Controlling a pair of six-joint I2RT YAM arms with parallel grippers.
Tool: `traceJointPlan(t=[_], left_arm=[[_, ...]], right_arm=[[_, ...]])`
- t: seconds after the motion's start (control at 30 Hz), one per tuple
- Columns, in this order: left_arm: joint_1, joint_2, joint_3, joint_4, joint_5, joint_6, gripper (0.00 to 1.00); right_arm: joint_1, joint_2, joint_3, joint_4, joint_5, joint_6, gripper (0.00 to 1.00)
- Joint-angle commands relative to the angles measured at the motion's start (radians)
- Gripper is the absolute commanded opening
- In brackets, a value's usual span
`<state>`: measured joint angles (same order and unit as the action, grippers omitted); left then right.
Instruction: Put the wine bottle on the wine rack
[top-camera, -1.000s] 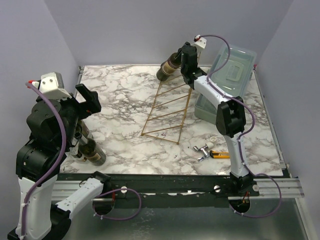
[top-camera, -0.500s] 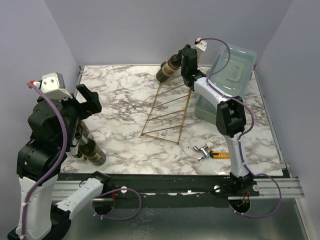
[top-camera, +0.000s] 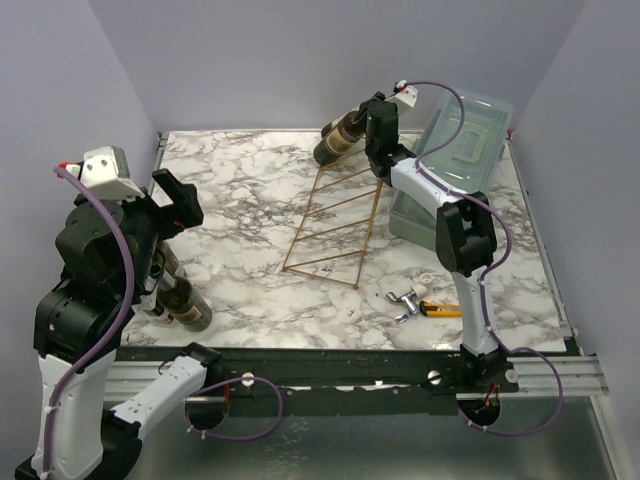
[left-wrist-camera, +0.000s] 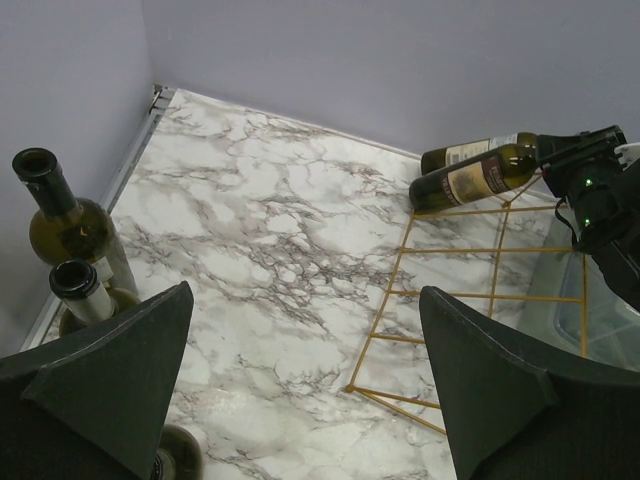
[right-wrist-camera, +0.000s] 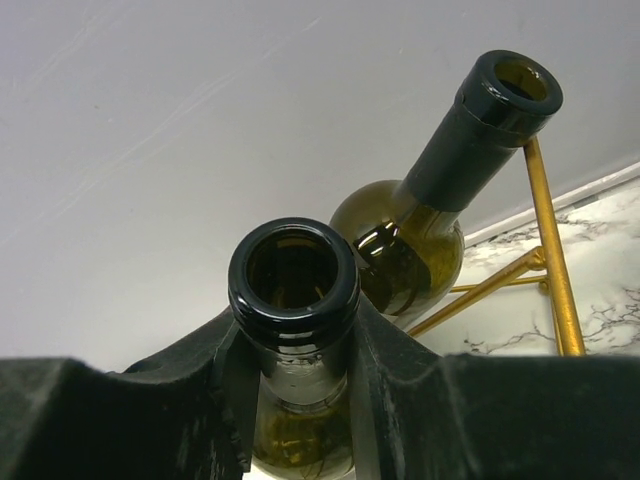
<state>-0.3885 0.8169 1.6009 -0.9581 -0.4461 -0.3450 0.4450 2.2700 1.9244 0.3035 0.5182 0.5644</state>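
Note:
My right gripper is shut on the neck of a dark green wine bottle, held tilted at the top of the gold wire wine rack. In the top view this gripper is at the rack's far end with the bottle's body pointing left. A second wine bottle lies next to it against a gold rung. The left wrist view shows both bottles side by side at the rack top. My left gripper hangs open over the marble, far left of the rack.
Three upright wine bottles stand beside my left arm, all three of them showing in the left wrist view. A pale blue plastic box sits right of the rack. A metal fitting and a yellow knife lie front right.
My right gripper and its bottle have dipped slightly at the rack's top. The left arm has barely moved.

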Motion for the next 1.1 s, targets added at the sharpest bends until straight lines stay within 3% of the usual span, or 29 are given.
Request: traceJointPlan(t=[0.0,0.57,1.07], left_arm=[[-0.006,-0.016,-0.01,0.016,0.009,-0.017,0.96],[-0.006,-0.019,-0.006,0.015,0.032,-0.034,0.96],[-0.006,-0.028,-0.009,0.007,0.035,-0.039,0.96]], right_arm=[[0.004,-0.055,-0.033,0.017,-0.016,-0.011,0.39],[0.004,-0.097,0.002,-0.068,-0.024,-0.079,0.76],[0.004,-0.125,0.008,-0.079,0.051,-0.215,0.9]])
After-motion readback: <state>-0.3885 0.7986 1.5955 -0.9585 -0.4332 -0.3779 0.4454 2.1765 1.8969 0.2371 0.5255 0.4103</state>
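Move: The right hand holds the wine bottle by its neck, with the body slanting down so that its middle is about 8 cm left of the hand, 1 cm back and 7 cm lower. The slot at the rack's far end lies level with the hand, about 5 cm left and 10 cm down. The racked bottle is some 7 cm ahead, 4 cm left and 6 cm lower; the plastic box is about 20 cm right, 10 cm back and 18 cm down. From the left hand the slot is roughly 42 cm ahead, 29 cm right and 30 cm below. With the bottle already slanted in over the rack's far end beside the racked bottle, the right hand opens its fingers wide from around the neck and lets go, easing back barely 1 cm while they spread. It then lifts away from the slot, some 3 cm up in all and about 1.5 cm back and to the right, rolling about 10 degrees so that its left side dips, with the neck still close to the right-hand finger. ##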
